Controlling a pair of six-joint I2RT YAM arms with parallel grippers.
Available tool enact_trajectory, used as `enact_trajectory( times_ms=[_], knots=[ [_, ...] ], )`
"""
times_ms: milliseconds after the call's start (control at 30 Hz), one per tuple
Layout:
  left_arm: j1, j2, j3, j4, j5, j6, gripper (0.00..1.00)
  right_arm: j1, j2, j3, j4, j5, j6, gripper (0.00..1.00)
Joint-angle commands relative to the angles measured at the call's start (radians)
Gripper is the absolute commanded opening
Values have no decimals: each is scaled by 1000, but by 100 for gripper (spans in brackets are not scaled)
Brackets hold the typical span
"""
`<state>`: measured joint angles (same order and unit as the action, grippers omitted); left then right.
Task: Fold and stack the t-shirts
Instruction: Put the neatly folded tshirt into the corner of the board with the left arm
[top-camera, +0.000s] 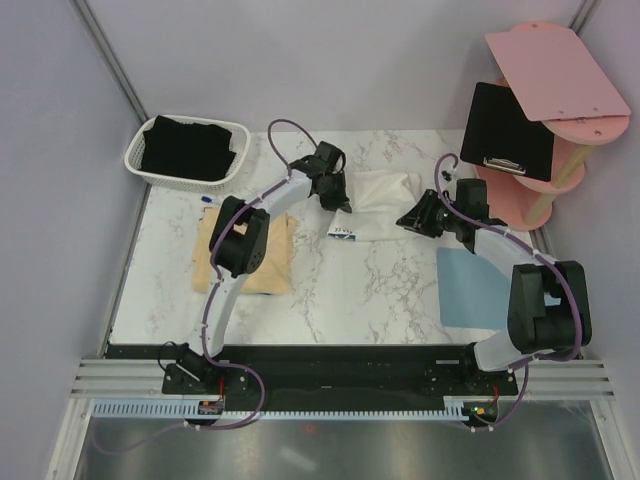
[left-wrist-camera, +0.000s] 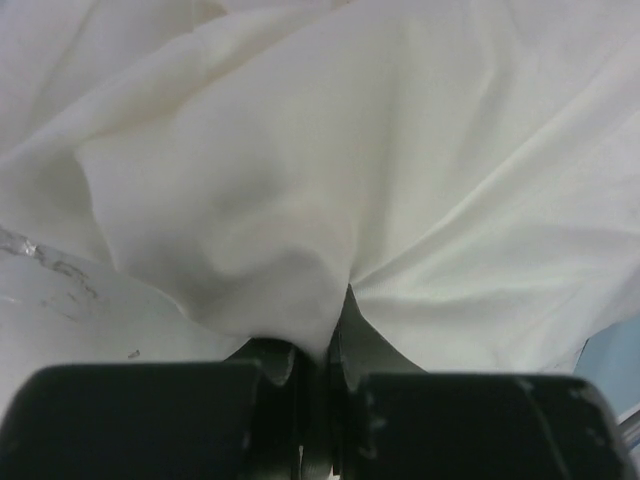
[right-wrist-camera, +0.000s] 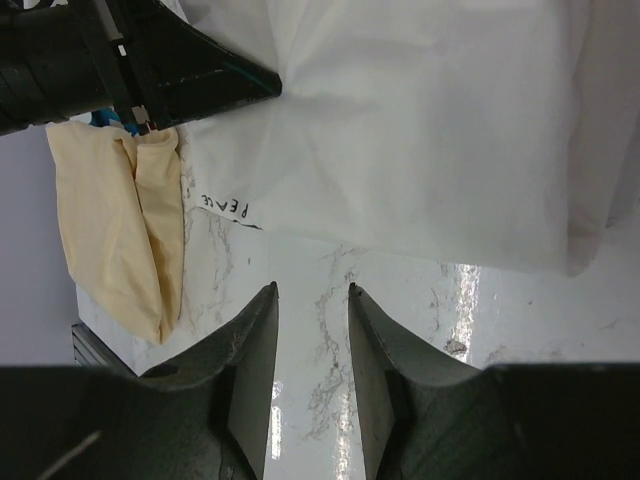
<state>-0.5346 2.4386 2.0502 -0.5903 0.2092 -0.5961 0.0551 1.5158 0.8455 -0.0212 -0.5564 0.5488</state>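
The white t-shirt (top-camera: 380, 200) lies bunched at the table's back middle, with its "PEACE" print (right-wrist-camera: 225, 205) showing at the near edge. My left gripper (top-camera: 335, 197) (left-wrist-camera: 335, 335) is shut on a pinched fold of this white t-shirt (left-wrist-camera: 400, 150) at its left side. My right gripper (top-camera: 410, 220) (right-wrist-camera: 311, 290) hovers open over bare marble, just short of the white t-shirt's (right-wrist-camera: 420, 130) edge, with nothing between its fingers. A pale yellow t-shirt (top-camera: 262, 262) (right-wrist-camera: 110, 230) lies folded at the left, partly under the left arm. A black t-shirt (top-camera: 190, 148) sits in the basket.
The white basket (top-camera: 137, 165) stands at the back left corner. A light-blue mat (top-camera: 468, 285) lies flat at the right. A pink tiered stand (top-camera: 560, 70) at the back right carries a black clipboard (top-camera: 510, 130). The left arm (right-wrist-camera: 150, 70) crosses the right wrist view's top left.
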Motion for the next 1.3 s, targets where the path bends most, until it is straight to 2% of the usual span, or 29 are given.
enact_trajectory(
  times_ms=[0, 133, 200, 233, 267, 367, 633, 967, 1267],
  knots=[
    [16, -110, -84, -101, -22, 41, 2, -14, -63, -13, 23, -48, -12, 41],
    [35, -217, -49, -186, -30, 82, 2, -14, -141, -28, 24, -47, -13, 42],
    [36, -259, -4, -261, -45, 104, 2, -15, -175, -36, 23, -39, -23, 47],
    [38, -268, 8, -284, -53, 116, 2, -15, -201, -37, 23, -39, -26, 56],
    [41, -283, 36, -307, -48, 122, 2, -15, -213, -43, 23, -30, -29, 75],
    [59, -302, 65, -393, -41, 136, 2, -15, -252, -63, 23, 10, -30, 98],
    [131, -495, -51, -476, -60, 147, 2, -15, -223, -112, 33, 7, -30, 98],
    [243, -728, -340, -510, -51, 209, 2, -15, -177, -181, 102, 9, -12, 98],
    [327, -790, -421, -551, -56, 277, 2, -15, -151, -200, 141, 1, 10, 98]
  ],
)
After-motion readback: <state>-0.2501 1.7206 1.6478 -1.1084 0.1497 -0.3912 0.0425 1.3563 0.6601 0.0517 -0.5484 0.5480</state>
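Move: The left hand already pinches the folded white t-shirt near its left edge, with the shirt's middle about 8 cm to the right and level fore and aft. The folded yellow t-shirt it goes to lies some 25 cm left, 12 cm back and barely lower; the blue pen is about 34 cm left and 2 cm ahead. From the right hand, the yellow t-shirt lies roughly 40 cm left, 5 cm back and 10 cm below. Left hand carries the pinched white t-shirt about 20 cm left, up, back towards the yellow one; right opens wide. ##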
